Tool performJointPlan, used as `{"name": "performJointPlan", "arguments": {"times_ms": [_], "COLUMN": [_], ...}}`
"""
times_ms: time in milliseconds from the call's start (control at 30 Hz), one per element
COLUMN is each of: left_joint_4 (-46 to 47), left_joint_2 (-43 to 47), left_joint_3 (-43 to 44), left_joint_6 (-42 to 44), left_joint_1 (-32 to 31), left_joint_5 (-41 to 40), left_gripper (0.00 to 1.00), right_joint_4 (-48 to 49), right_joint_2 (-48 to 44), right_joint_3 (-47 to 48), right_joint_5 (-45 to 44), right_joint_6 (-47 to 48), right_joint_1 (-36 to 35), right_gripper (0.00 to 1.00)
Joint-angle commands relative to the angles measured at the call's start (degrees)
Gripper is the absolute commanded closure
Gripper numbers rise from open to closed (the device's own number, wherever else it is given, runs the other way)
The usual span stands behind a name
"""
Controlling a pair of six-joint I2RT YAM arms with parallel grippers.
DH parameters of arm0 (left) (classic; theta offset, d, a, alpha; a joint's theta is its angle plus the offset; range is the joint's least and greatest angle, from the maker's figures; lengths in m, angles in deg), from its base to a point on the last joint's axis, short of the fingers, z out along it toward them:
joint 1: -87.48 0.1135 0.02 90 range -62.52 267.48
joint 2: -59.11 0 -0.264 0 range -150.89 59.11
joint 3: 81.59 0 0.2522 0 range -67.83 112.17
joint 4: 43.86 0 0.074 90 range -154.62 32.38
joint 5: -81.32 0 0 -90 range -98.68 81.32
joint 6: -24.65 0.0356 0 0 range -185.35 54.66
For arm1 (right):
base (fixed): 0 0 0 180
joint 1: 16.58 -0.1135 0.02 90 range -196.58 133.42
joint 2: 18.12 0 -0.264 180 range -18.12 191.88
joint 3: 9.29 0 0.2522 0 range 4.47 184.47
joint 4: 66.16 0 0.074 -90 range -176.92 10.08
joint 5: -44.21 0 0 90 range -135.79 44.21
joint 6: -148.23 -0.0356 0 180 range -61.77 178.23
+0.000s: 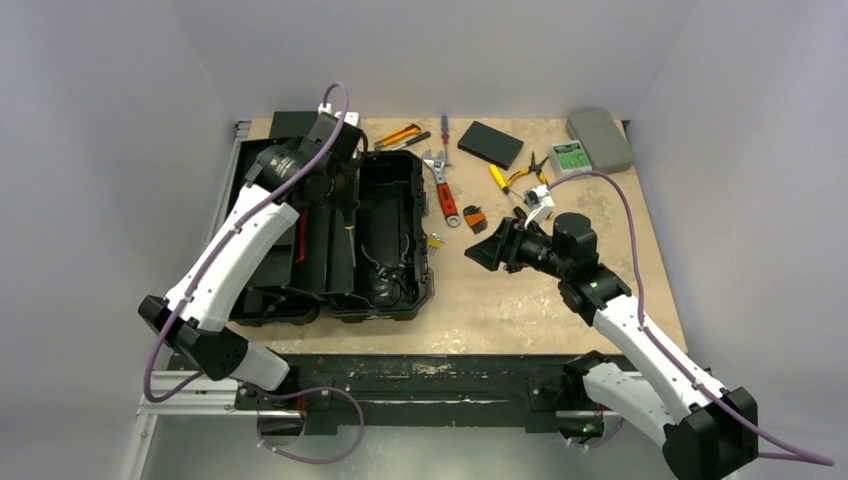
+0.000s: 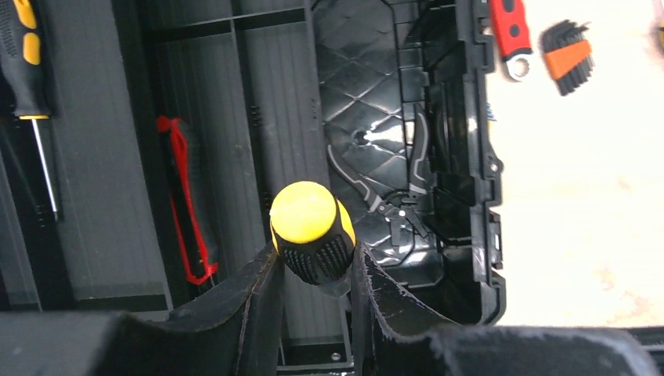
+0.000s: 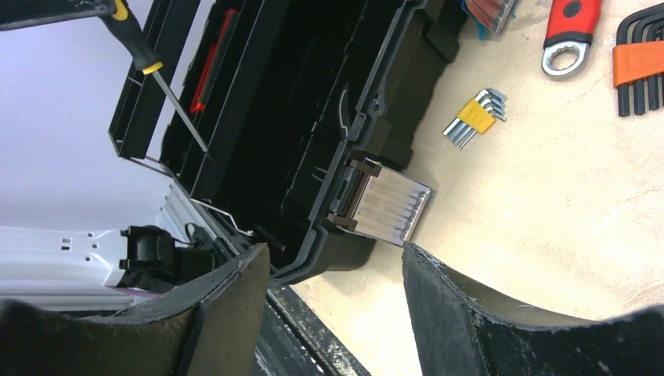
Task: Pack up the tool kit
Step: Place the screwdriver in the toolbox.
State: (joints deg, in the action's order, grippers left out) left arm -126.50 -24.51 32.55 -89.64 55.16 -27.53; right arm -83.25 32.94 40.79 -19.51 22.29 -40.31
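Observation:
The black tool kit (image 1: 428, 290) lies open on the left of the table, lid folded out to its left. My left gripper (image 2: 313, 266) hangs over it, shut on the ribbed black-and-yellow handle of a screwdriver (image 2: 311, 231). In the right wrist view that screwdriver (image 3: 178, 108) slants down with its shaft toward the lid's compartments. A second yellow-and-black screwdriver (image 2: 27, 70) and a red-edged black tool (image 2: 184, 204) lie in the lid. My right gripper (image 1: 483, 250) hovers over the table to the right of the kit, open and holding nothing, near the metal latch (image 3: 384, 207).
On the table right of the kit lie a red wrench (image 1: 442, 190), orange-banded hex keys (image 1: 474, 217), yellow-banded hex keys (image 3: 474, 116), pliers (image 1: 520, 175) and a yellow knife (image 1: 398, 135). A flat black box (image 1: 490, 143) and a grey case (image 1: 600, 138) sit at the back.

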Motion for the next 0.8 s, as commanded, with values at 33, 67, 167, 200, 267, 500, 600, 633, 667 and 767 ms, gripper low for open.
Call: {"name": "performJointPlan", "arguments": {"times_ms": [33, 67, 167, 200, 267, 500, 600, 633, 667, 767], "left_joint_4": [-7.3, -7.22, -4.85, -3.64, -1.91, -3.85, -8.84, -10.75, -12.71, -19.69], "left_joint_2": [-3.02, -3.0, -1.88, -1.11, 0.06, 1.63, 1.62, 1.62, 1.23, -1.07], "left_joint_3": [3.95, 4.79, 5.42, 5.09, 4.48, 4.55, 8.26, 9.84, 11.84, 17.95], "left_joint_6": [5.62, 5.78, 6.88, 7.35, 7.32, 7.22, 7.31, 7.33, 7.25, 7.61], "left_joint_1": [3.05, 3.24, 3.57, 3.58, 3.66, 3.75, 4.01, 4.06, 4.03, 4.02], "left_joint_5": [-5.22, -3.05, 8.9, 13.72, 22.06, 31.76, 27.5, 25.51, 22.72, 13.35], "left_gripper": [1.0, 1.0, 1.0, 1.0, 1.0, 1.0, 1.0, 1.0, 1.0, 1.0], "right_joint_4": [1.62, 1.7, 2.29, 2.47, 2.78, 2.99, 2.98, 2.98, 4.23, 4.72], "right_joint_2": [0.68, 0.77, 0.95, 0.96, 0.96, 0.96, 1.11, 1.2, 1.35, 1.53], "right_joint_3": [2.1, 2.02, 1.62, 1.47, 1.2, 0.58, 0.17, 0.04, 0.0, -0.3], "right_joint_5": [-0.4, -0.42, -0.52, -0.45, -0.6, -0.53, -0.54, -0.45, -0.47, -0.36], "right_joint_6": [1.06, 1.01, 0.67, 0.55, 0.36, 0.09, -0.04, -0.09, -0.17, -0.18], "right_joint_1": [-0.14, -0.1, -0.18, -0.14, -0.16, -0.17, -0.18, -0.13, -0.16, -0.13], "right_gripper": [0.39, 0.39, 0.39, 0.39, 0.39, 0.39, 0.39, 0.39, 0.39, 0.39]}}
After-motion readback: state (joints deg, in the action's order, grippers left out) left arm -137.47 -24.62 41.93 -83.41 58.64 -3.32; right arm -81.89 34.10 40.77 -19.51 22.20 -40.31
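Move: My left hand holds the screwdriver above the toolbox. The empty compartment of the middle tray has its middle about 5 cm ahead, 2 cm left and some 15 cm below. The red cutter lies about 2 cm ahead and 10 cm left, the other screwdriver some 9 cm ahead and 17 cm left, and the pruners 5 cm back and 8 cm right, deep in the box. From my right hand, that compartment is about 10 cm ahead and 29 cm left. With the screwdriver still gripped, my left hand edges forward and down barely 1 cm, then swings back about 6 cm towards the toolbox's near end, going right some 5 cm before easing back left and rising about 4 cm. As it goes, I turn the wrist clockwise nearly 20 degrees and tip the fingers more steeply down, the hand's left side dropping. ##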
